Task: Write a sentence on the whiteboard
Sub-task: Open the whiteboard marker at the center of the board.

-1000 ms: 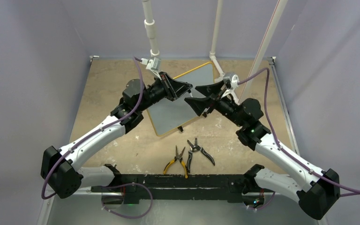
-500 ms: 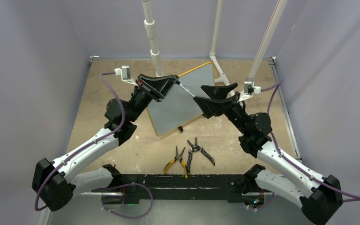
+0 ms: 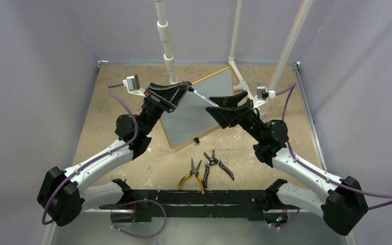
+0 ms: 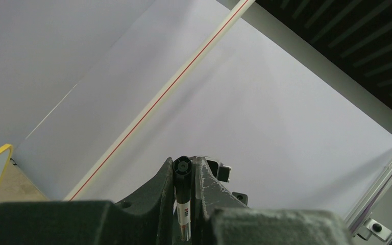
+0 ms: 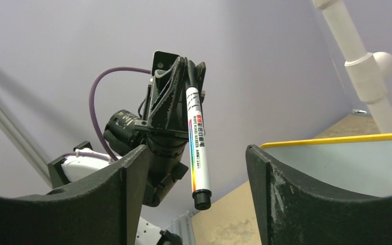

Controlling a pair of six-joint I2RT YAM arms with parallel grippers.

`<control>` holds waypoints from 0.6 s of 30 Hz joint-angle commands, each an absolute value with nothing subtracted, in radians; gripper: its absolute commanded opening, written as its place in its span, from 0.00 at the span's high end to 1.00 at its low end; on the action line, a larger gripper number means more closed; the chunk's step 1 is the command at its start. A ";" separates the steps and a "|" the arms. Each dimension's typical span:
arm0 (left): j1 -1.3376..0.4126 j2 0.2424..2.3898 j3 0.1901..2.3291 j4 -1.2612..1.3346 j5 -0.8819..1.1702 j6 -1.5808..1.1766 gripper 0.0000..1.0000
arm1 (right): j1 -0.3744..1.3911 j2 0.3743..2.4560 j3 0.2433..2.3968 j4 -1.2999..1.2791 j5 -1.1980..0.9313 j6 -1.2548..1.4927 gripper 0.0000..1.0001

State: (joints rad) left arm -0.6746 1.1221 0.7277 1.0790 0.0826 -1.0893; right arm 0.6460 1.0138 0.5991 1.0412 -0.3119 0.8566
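The whiteboard (image 3: 191,120) lies tilted on the tan table, yellow rim (image 5: 337,139) showing, and its visible surface bears no writing; the sentence is out of view. Raised above the board, my left gripper (image 3: 186,88) is shut on a white marker (image 3: 201,97) with a rainbow stripe. The marker points right toward my right gripper (image 3: 210,105). In the left wrist view the marker (image 4: 183,196) is pinched between the fingers of the left gripper (image 4: 184,176). My right gripper (image 5: 195,153) stands wide open, the black end of the marker (image 5: 198,148) hanging between its fingers without touching them.
Two pliers lie near the front: yellow-handled ones (image 3: 193,174) and black ones (image 3: 217,163). White poles (image 3: 166,41) rise at the back edge of the table, and a slanted one (image 3: 286,46) at the right. Lilac walls close in the left, back and right sides.
My left gripper has swung up and left with the marker, turning it to point at the right gripper. The right gripper, still open, has moved in around the marker's end.
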 commanded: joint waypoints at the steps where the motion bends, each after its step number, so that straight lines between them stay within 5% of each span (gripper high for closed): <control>1: -0.672 1.099 0.722 1.128 0.065 -1.083 1.00 | 0.647 1.020 0.628 1.128 -0.352 0.890 0.32; 18: -0.672 1.092 0.713 1.106 0.051 -1.059 1.00 | 0.647 1.074 0.691 1.142 -0.351 0.908 0.59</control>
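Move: Just ahead of the right hand, the whiteboard marker has its middle about 2 cm forward, 4 cm left and 2 cm up, with its tail pointing back between the open fingers. The left fingertips holding its cap are some 7 cm left, 4 cm ahead and 4 cm up. The whiteboard's middle stands about 14 cm ahead, 5 cm left and 30 cm below. From the left hand, the marker's middle lies about 4 cm right, 2 cm back and 2 cm below. Closing around the marker's tail end, the right fingers go from about three-quarters open to a little under half while that hand eases about 1 cm up and to the left, further along the barrel, its wrist nearly still. The left hand keeps its pinch on the black cap and stays almost in place. No touch of the right fingers on the barrel can be made out. ##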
